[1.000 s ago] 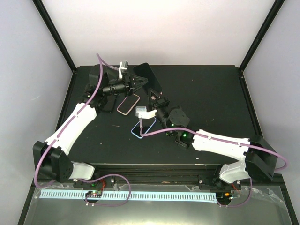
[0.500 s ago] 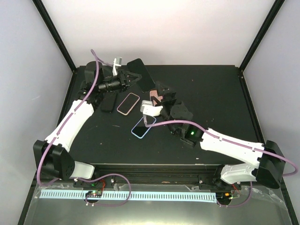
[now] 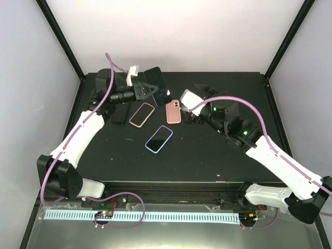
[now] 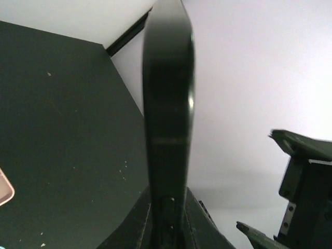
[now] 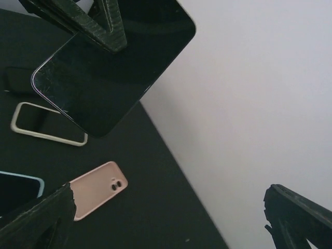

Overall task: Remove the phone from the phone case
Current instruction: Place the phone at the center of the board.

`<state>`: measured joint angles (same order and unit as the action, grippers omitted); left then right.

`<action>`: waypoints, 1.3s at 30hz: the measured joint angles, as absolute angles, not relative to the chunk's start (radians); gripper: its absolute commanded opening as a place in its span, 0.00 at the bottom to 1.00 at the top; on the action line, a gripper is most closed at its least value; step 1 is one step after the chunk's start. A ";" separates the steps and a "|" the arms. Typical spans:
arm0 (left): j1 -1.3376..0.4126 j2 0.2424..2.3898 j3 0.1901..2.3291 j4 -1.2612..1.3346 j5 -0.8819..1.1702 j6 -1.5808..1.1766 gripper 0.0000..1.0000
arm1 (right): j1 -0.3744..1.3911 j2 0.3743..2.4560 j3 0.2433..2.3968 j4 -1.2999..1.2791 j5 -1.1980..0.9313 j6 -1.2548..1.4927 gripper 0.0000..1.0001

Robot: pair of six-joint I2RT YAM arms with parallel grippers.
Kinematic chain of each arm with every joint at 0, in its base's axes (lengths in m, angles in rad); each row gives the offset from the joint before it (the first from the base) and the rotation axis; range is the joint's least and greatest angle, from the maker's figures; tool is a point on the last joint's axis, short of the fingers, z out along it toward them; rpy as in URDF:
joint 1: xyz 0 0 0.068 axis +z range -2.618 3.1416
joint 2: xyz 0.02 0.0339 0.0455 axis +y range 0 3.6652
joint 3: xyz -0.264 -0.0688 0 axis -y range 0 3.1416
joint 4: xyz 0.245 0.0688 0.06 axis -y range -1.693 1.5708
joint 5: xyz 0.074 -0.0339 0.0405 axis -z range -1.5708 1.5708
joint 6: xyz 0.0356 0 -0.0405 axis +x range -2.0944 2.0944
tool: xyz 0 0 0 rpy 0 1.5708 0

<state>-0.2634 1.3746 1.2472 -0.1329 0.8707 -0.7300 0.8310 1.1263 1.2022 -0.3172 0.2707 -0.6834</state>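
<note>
A bare black phone [image 3: 157, 84] hangs in the air at the back left, and my left gripper [image 3: 149, 90] is shut on its long left side. The left wrist view shows the phone [image 4: 168, 98] edge-on, rising from the gripper [image 4: 168, 220]. An empty pink phone case [image 3: 174, 111] lies flat on the black table [image 3: 228, 150], back side up. To the right of it my right gripper [image 3: 191, 105] stands open with nothing in it. In the right wrist view the gripper [image 5: 171, 218] has the phone [image 5: 114, 67] up ahead and the case [image 5: 96, 189] below.
A phone in a beige case [image 3: 142, 114] and another in a blue case [image 3: 159, 139] lie near the pink case. A black object [image 3: 120, 114] rests under the left arm. Black frame posts and white walls ring the table.
My right gripper has opened and drawn back to the right, and the pink case it held now lies on the table. The left gripper still holds the black phone up.
</note>
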 measured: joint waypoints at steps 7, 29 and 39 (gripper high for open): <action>-0.319 1.375 1.247 -0.092 0.947 -0.649 0.02 | 0.662 1.177 1.375 -0.601 -0.049 -0.493 1.00; -0.464 1.394 1.235 0.094 1.078 -0.605 0.04 | 0.410 1.359 1.480 -0.691 -0.904 0.115 0.51; -0.467 1.408 1.234 0.103 1.069 -0.606 0.08 | 0.396 1.358 1.449 -0.613 -0.939 0.216 0.14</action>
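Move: The left gripper holds the phone; the right gripper it is taken to is about 14 cm to its right, 6 cm back and 2 cm higher. From the right gripper, wide open, the phone's middle lies some 12 cm left, 7 cm ahead and 2 cm lower. On the board, about 32 cm below the right hand, are the pink case, 14 cm ahead and 6 cm left, and the blue-rimmed phone, 1 cm back and 13 cm left. Back and to the right, each by about 8 cm, and slightly up, the left hand carries the phone to the right gripper, turning it some 25 degrees clockwise and keeping its pinch. The right hand stays within a few centimetres, its wrist swinging and rolling about 80 degrees until the fingers point left, then closes them most of the way around the phone's right edge. ##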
